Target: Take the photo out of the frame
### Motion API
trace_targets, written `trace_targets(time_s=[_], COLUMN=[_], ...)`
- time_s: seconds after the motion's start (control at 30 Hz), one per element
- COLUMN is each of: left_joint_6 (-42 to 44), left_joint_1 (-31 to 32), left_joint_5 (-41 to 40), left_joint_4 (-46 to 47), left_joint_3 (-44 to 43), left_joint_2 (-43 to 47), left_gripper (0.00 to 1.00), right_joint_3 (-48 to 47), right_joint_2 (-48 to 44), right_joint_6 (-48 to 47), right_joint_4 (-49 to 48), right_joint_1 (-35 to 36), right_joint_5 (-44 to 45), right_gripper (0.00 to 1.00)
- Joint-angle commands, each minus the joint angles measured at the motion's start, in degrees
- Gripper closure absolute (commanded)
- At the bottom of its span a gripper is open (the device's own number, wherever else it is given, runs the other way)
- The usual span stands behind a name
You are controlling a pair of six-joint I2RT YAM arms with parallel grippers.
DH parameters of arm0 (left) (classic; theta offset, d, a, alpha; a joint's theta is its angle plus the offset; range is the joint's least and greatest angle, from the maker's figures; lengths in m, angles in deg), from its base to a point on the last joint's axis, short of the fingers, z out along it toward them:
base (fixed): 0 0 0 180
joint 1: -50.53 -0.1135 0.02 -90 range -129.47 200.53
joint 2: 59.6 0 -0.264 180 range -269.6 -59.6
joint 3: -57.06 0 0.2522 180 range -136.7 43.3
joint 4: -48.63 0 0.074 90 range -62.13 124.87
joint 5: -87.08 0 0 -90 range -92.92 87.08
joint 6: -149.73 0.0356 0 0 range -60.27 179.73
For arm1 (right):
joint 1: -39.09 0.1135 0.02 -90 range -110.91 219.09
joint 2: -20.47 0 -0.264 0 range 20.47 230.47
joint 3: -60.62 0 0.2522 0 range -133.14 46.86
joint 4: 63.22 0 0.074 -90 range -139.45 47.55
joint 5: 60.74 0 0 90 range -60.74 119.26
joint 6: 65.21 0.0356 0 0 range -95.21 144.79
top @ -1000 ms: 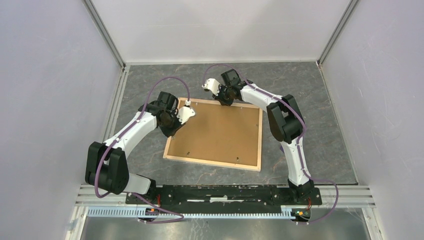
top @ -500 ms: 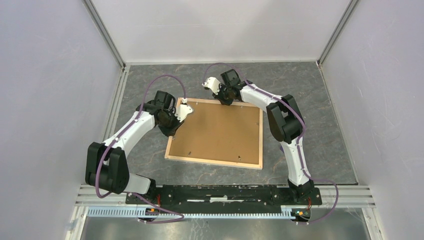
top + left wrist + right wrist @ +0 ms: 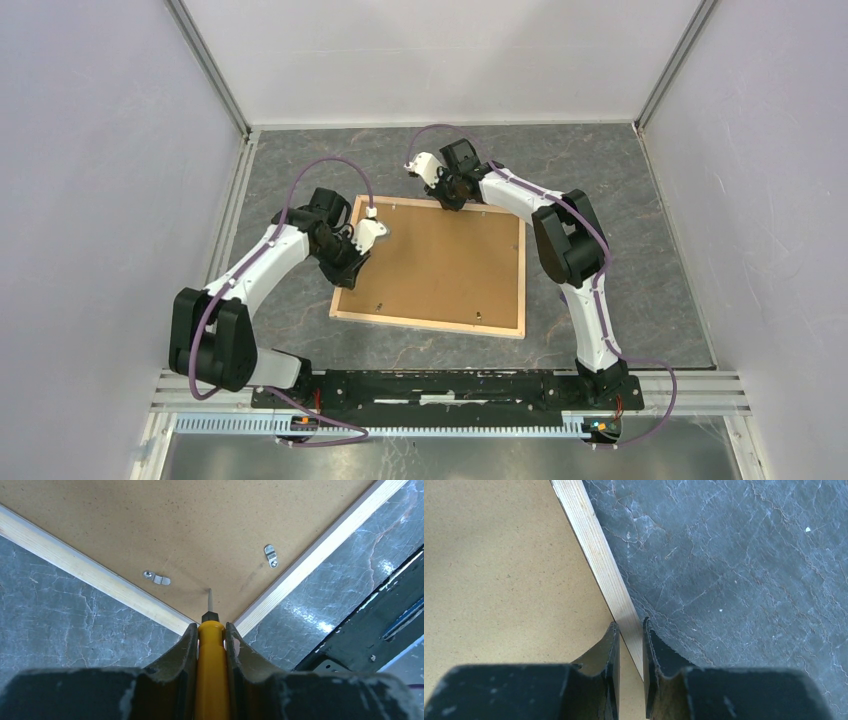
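The frame (image 3: pixel 430 327) lies face down on the grey table, its brown backing panel (image 3: pixel 440 265) up; the photo is hidden. My left gripper (image 3: pixel 350 265) is at the frame's left edge, shut on a yellow-handled screwdriver (image 3: pixel 211 665). The screwdriver's metal tip (image 3: pixel 209 592) rests on the backing just inside a corner of the pale wood rail (image 3: pixel 90 572). Two small metal clips (image 3: pixel 157 577) (image 3: pixel 270 555) sit either side of the tip. My right gripper (image 3: pixel 452 200) is at the far edge, its fingers closed across the wood rail (image 3: pixel 594 545), as the right wrist view (image 3: pixel 629 625) shows.
The enclosure's walls stand close on the left, right and back. The black base rail (image 3: pixel 450 385) of the arms runs along the near edge, just beyond the frame's near side. Bare marbled table (image 3: pixel 620 180) surrounds the frame.
My left gripper has drawn slightly toward the near side along the frame's left edge, still holding the screwdriver. The frame has shifted a little. The right gripper has stayed put.
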Motion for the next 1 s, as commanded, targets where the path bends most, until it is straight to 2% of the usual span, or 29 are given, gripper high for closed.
trace_targets(time_s=[0.0, 0.13, 0.23, 0.3, 0.57, 0.97], left_joint_6=[-3.29, 1.40, 4.22, 9.35, 23.98, 28.51], left_joint_1=[0.14, -0.12, -0.95, -1.84, -1.88, -1.74], left_joint_5=[3.43, 2.26, 0.17, 0.82, 1.52, 1.12], left_joint_4=[-1.19, -2.53, -2.56, -3.61, -1.36, 2.32], left_joint_3=[1.39, -0.48, -2.13, -3.01, -0.73, 0.31], left_joint_2=[1.37, 3.26, 4.15, 4.52, 6.12, 2.51], left_gripper=[0.98, 0.98, 0.98, 0.98, 0.98, 0.98], right_joint_3=[0.79, 1.20, 2.06, 1.71, -1.29, -1.27], right_joint_2=[4.07, 1.54, -0.84, -1.47, 0.05, 1.56], right_joint_6=[1.61, -0.62, -2.54, -3.72, -6.45, -6.66], right_joint_4=[2.54, 4.16, 4.31, 4.92, 8.57, 9.63], right_joint_1=[-2.39, -2.41, -2.43, -2.44, -2.70, -2.85], right_joint_5=[5.29, 0.70, -1.74, -3.21, -6.70, -7.60], right_gripper=[0.96, 0.64, 0.50, 0.46, 0.42, 0.42])
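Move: Some 5 cm ahead of the left hand, about 1 cm to its right and 6 cm lower, lies the left-bar clip. The near-bar clip is about 2 cm back and 8 cm to the hand's right; the frame's near-left corner is roughly 4 cm back and 1 cm left, both similarly low. The right hand has the far bar between its fingertips, with a far-bar clip about 14 cm to its left and 1 cm back. Easing back slightly and rising about 2 cm, the left hand then swings the held screwdriver forward towards the left-bar clip and starts down again, ending about 2 cm forward, turned some 20 degrees clockwise and with the blade tipped forward. Meanwhile the right fingers open and let go of the far bar, shifting about 1 cm right while staying astride it. ##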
